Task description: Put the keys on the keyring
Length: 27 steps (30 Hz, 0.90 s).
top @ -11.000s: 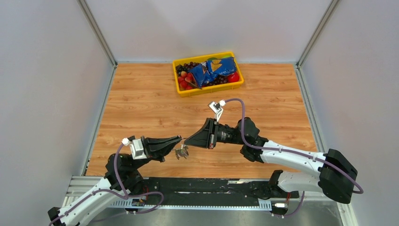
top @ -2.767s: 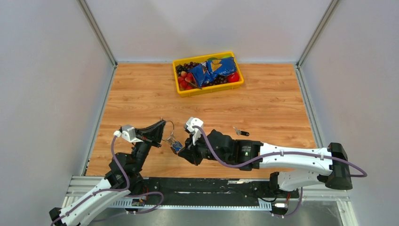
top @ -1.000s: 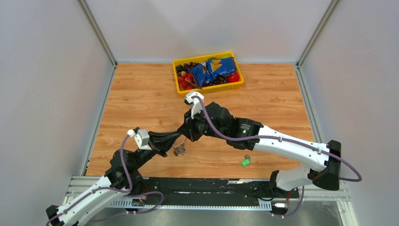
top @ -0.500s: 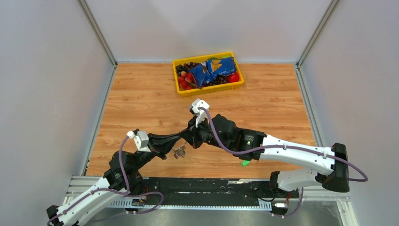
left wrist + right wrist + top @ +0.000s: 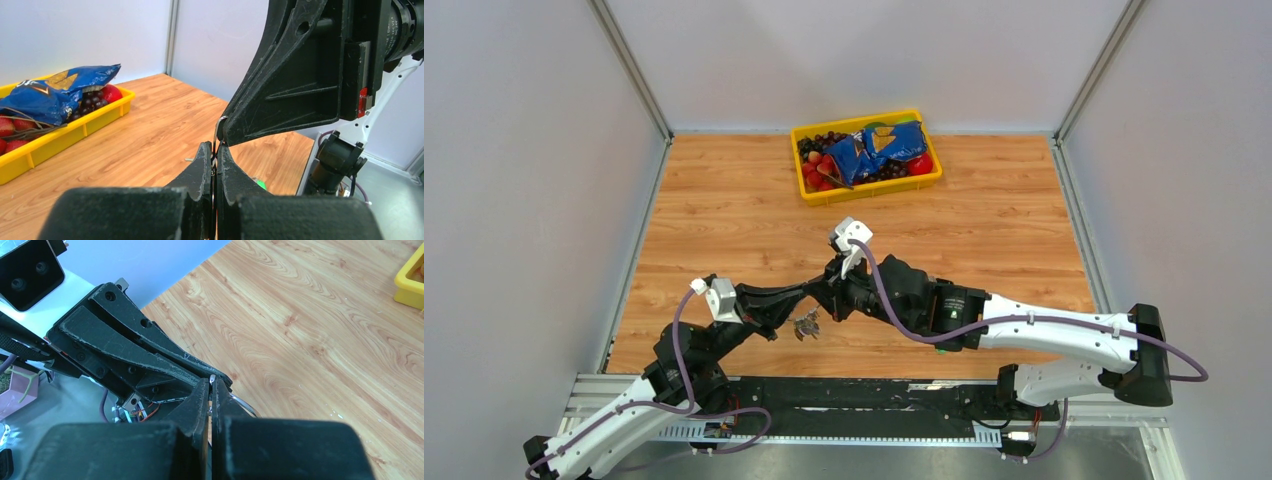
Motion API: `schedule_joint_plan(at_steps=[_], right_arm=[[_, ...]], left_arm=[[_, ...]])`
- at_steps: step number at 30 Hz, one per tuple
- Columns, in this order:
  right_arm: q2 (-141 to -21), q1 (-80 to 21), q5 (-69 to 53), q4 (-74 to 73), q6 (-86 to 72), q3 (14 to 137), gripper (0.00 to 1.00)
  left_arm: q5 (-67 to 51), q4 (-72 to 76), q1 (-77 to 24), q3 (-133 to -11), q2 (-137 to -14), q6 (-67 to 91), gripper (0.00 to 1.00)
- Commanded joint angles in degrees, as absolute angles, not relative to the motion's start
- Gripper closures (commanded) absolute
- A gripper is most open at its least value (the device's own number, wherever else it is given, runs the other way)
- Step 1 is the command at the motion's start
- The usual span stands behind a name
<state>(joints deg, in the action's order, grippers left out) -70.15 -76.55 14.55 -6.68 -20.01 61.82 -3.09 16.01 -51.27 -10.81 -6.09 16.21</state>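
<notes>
My two grippers meet tip to tip over the near middle of the table. The left gripper [image 5: 807, 291] [image 5: 215, 146] is shut on the thin silver keyring [image 5: 219, 121], which stands upright between its fingers. The right gripper [image 5: 821, 291] [image 5: 210, 381] is shut too, pinching the same wire at its top; the keyring [image 5: 244, 404] curves out beside the right finger. A bunch of small keys [image 5: 806, 323] hangs below both tips. The green-tagged key [image 5: 259, 183] lies on the table behind them, mostly hidden by the right arm in the top view.
A yellow tray [image 5: 869, 188] [image 5: 75, 132] with a blue snack bag, strawberries and dark grapes stands at the back middle. A small silvery piece [image 5: 189, 160] lies on the wood just beyond the left fingertips. Grey walls close in the table.
Over the last second the right arm shifted a little, covering most of the green-tagged key in the top view. The left gripper kept holding the ring in place.
</notes>
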Motion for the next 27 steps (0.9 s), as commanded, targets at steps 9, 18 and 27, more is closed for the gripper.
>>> schedule_joint_plan(at_steps=[9, 18, 27], right_arm=[[-67.23, -82.27, 7.22, -8.35, -20.93, 60.36, 1.0], [-65.71, -82.01, 16.28, -8.48, -19.42, 63.71, 0.59], [-66.09, -77.04, 18.9, -11.07, -19.53, 67.36, 0.31]], left_arm=[[12.53, 19.11, -49.64, -11.52, -6.38, 16.26, 1.0], [6.9, 20.49, -49.64, -12.02, -8.29, 15.34, 1.0], [4.78, 20.04, -49.62, -12.61, -8.48, 14.76, 1.0]])
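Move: The keyring is already pinched by both hands, fingertips almost touching on its wire, with its middle about 3 cm below and 1 cm back of each hand. Its threaded keys hang roughly 2 cm back of either hand and 7 cm below. A green-tagged key still on the table lies about 28 cm to the right and 3 cm ahead of the right hand, some 25 cm below. The keyring's wire, at first still gripped from both sides with the hands nearly motionless, is let go by the right fingers, which open wide as that hand jumps back about 4 cm, then comes forward again by half of this while rising some 2.5 cm. The left hand keeps its pinch and, as the right lets go, swings forward about 3 cm and a little left, turning some 10 degrees counter-clockwise. ##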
